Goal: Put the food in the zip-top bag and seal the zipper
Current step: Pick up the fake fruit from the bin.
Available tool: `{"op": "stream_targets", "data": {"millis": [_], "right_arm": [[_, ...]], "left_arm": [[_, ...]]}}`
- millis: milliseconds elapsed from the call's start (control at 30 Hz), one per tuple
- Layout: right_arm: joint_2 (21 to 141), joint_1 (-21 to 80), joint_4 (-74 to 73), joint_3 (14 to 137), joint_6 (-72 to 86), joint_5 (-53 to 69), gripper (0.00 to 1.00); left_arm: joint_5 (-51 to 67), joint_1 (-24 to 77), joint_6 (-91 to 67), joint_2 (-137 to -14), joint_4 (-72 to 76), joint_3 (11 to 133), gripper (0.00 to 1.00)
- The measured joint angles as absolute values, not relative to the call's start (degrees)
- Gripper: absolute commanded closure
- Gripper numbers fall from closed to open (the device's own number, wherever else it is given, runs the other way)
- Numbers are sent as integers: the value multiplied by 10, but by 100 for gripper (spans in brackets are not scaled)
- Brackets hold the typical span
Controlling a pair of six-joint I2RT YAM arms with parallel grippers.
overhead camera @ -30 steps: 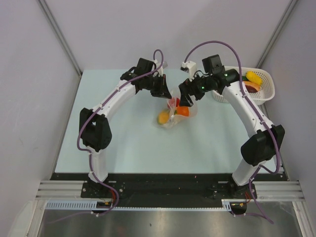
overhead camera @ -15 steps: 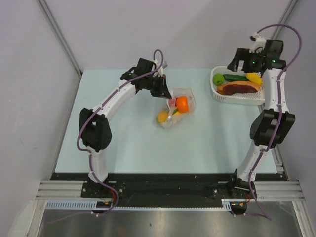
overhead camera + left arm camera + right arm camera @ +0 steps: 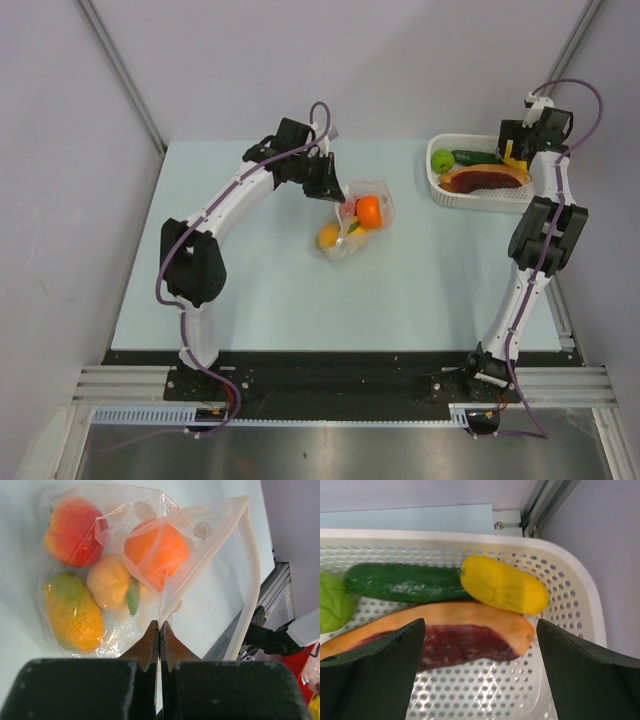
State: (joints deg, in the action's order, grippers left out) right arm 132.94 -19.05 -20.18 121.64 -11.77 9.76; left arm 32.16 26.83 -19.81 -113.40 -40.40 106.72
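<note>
The clear zip-top bag (image 3: 352, 248) lies mid-table with its mouth held up. My left gripper (image 3: 327, 184) is shut on a thin edge of the bag (image 3: 212, 527) near the mouth. The pale zipper (image 3: 252, 575) curves off to the right. Inside sit an orange (image 3: 155, 552), a red peach (image 3: 70, 530), a pale yellow piece (image 3: 110, 582) and a mango (image 3: 75, 612). My right gripper (image 3: 517, 152) hangs open and empty over the basket's food: a cucumber (image 3: 405, 582), a yellow piece (image 3: 502, 585), a green piece (image 3: 332, 605) and a red-orange slab (image 3: 455, 637).
The white perforated basket (image 3: 500, 200) stands at the table's back right corner, close to the right wall and a metal frame post (image 3: 540, 505). Grey walls enclose the table on three sides.
My right arm has swung from the bag to the basket at the back right, leaving the orange in the bag. The left gripper has kept its hold and place.
</note>
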Motion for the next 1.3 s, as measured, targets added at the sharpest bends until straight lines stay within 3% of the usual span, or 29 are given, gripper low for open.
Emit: {"op": "stream_targets", "data": {"millis": [633, 800, 833, 1067, 1200, 1300], "right_arm": [[1457, -160, -79, 1262, -292, -28, 8], [1472, -159, -55, 1263, -302, -52, 24], [1473, -159, -51, 1263, -303, -57, 32], [1473, -155, -10, 1257, -300, -97, 63], [1437, -153, 7, 1202, -289, -103, 73], [1389, -149, 5, 1159, -266, -102, 87]], "left_arm": [[322, 250, -190, -1164, -435, 1100, 100], [322, 249, -189, -1166, -441, 1103, 100], [322, 249, -189, -1166, -441, 1103, 100], [322, 249, -189, -1171, -443, 1107, 100], [322, 249, -188, -1171, -443, 1113, 100], [324, 249, -189, -1171, -442, 1114, 100]]}}
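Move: The yellow fruit lies in the bin about 5 cm ahead of the right hand, 4 cm to its right and 8 cm below. Counted from that hand, the cucumber's middle is about 6 cm ahead and 7 cm left, and the long orange-red one 2 cm back and 6 cm left, both some 9 cm down. From the left hand, the yellow fruit is roughly 50 cm right, 27 cm ahead and 13 cm lower. Down about 7 cm, with some 5 cm each forward and to its right, the open right hand sinks into the bin onto the yellow fruit, rolling its left side down about 25 degrees. The fingers close to half and pinch the fruit, then the hand draws up and back, slightly left. The left hand keeps its pinch on the bag's rim, easing a couple of centimetres forward and left, slightly down. ##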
